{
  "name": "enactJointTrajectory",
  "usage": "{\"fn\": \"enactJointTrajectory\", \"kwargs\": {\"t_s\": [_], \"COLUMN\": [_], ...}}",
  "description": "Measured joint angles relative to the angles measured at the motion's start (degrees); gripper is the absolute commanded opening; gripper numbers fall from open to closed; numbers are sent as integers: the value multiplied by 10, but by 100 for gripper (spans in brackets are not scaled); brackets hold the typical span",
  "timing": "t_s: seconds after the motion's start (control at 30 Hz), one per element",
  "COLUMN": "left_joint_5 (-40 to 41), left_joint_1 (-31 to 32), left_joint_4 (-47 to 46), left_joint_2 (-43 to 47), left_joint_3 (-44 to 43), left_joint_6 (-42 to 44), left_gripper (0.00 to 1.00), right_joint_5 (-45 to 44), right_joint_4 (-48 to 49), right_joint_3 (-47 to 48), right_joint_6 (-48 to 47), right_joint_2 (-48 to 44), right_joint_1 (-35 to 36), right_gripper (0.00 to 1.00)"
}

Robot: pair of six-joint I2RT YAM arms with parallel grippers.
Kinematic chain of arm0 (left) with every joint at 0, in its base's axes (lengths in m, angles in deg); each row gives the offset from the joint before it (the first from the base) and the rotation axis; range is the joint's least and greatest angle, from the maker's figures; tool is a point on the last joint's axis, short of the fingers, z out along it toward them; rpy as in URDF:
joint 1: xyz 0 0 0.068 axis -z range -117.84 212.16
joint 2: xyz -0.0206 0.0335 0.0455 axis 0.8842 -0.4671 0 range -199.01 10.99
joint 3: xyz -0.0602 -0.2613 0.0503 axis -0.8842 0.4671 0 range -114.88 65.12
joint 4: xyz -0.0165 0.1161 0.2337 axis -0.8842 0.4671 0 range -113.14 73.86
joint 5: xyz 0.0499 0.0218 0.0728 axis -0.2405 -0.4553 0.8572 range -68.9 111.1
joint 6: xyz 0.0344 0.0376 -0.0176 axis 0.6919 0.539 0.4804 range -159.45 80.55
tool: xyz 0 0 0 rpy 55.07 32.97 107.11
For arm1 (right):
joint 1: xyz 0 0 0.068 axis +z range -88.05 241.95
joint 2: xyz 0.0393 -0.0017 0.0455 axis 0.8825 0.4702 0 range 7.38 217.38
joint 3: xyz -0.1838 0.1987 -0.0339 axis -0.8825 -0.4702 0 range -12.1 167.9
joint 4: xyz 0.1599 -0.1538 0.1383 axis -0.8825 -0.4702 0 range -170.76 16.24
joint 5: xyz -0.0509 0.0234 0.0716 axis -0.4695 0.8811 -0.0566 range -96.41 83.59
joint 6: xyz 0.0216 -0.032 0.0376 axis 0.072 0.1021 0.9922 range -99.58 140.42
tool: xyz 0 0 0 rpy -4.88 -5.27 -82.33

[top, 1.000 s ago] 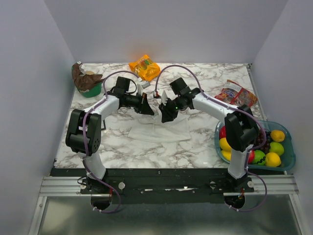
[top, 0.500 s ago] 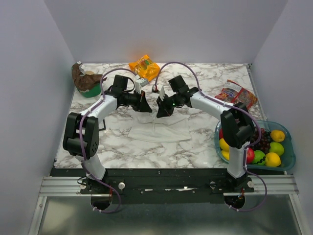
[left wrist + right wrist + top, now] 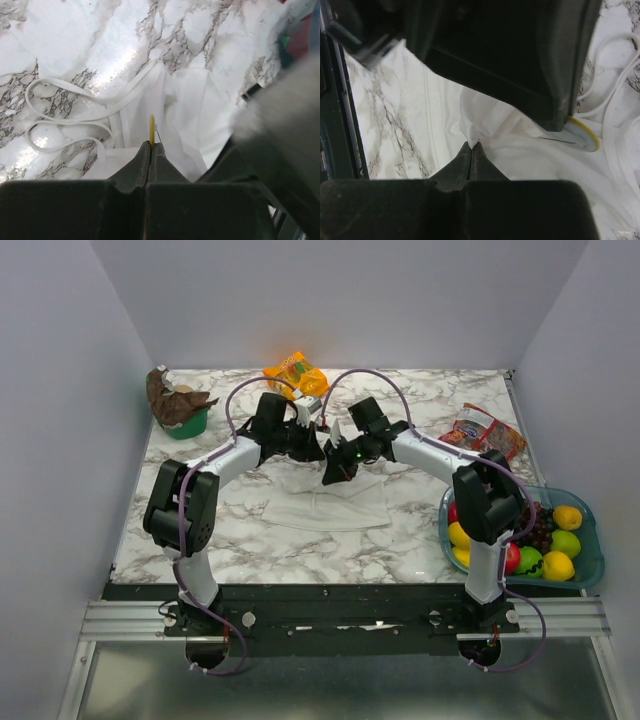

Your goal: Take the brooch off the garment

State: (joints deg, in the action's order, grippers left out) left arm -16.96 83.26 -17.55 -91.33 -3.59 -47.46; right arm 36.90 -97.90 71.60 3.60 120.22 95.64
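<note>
The white garment (image 3: 335, 508) lies flat on the marble table, its narrow straps (image 3: 75, 100) curling to one side. My left gripper (image 3: 151, 144) is shut on the brooch (image 3: 152, 127), a thin golden disc seen edge-on here. It sits just above the cloth (image 3: 192, 110). In the right wrist view the brooch (image 3: 581, 134) shows as a yellow-rimmed disc under the left gripper's dark body. My right gripper (image 3: 473, 145) is shut on a pinched-up fold of the garment (image 3: 530, 160), close beside the brooch. Both grippers meet over the garment's top edge (image 3: 325, 455).
An orange snack bag (image 3: 295, 375) lies at the back. A green cup with brown stuff (image 3: 178, 408) stands back left, and a red packet (image 3: 487, 432) lies to the right. A blue tray (image 3: 590, 540) of fruit sits at the right front.
The right gripper has closed on a fold of the garment. The left arm has swung right, bringing its shut gripper up against the right one.
</note>
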Motion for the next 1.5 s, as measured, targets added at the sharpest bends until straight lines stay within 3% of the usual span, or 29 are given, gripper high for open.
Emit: {"fn": "enactJointTrajectory", "kwargs": {"t_s": [0.1, 0.23, 0.37, 0.6, 0.7, 0.87, 0.97, 1.1, 1.5], "left_joint_5": [19, 26, 9, -99, -149, -204, -225, -242, -263], "left_joint_1": [6, 1, -32, -100, -99, -92, -92, -92, -88], "left_joint_4": [-3, 6, 18, 118, 200, 303, 334, 351, 343], "left_joint_2": [-27, -37, -22, 31, 39, 45, 52, 56, 57], "left_joint_3": [-22, -53, -62, -63, -87, -118, -118, -118, -118], "left_joint_6": [-7, 0, 17, 106, 169, 247, 263, 269, 241], "left_gripper": [0, 0, 0, 0, 0, 0, 0, 0, 0], "right_joint_5": [-5, -21, -41, -55, -47, -8, 21, 66, 139], "right_joint_4": [1, 0, -2, 0, 1, 0, 12, 20, 20], "right_joint_3": [-16, -53, -72, -67, -52, 7, 43, 61, 62], "right_joint_6": [-1, -1, -3, -11, -24, -26, -16, 1, 5], "right_joint_2": [-12, -51, -99, -150, -151, -130, -104, -74, -57], "right_joint_1": [-1, 0, -7, -43, -54, -54, -53, -53, -51], "right_gripper": [10, 33, 41, 50, 62, 62, 57, 54, 60]}}
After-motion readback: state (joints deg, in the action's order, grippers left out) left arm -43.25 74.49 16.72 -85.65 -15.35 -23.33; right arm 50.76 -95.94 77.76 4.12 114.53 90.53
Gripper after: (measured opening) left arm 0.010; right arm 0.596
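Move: The left fingers hold the brooch at their tips, about 1 cm ahead and 1 cm right of their pinch point; a raised garment fold shut in the right fingers lies some 6 cm back, 1 cm right and 2 cm lower. The garment's straps spread about 7 cm ahead, 1 cm left and 8 cm below the left hand. From the right hand, the brooch lies roughly 6 cm ahead, level sideways and 2 cm higher. Keeping the brooch pinched, the left hand first carries it about 4 cm forward, away from the fold in the right fingers, then swings left, up and some 10 cm back, turning clockwise, to finish high over the cloth. Meanwhile the right hand opens wide and lets go of the fold, easing slightly back, then rises about 11 cm clear of the garment, swerving right and back left as it drifts a little forward. ##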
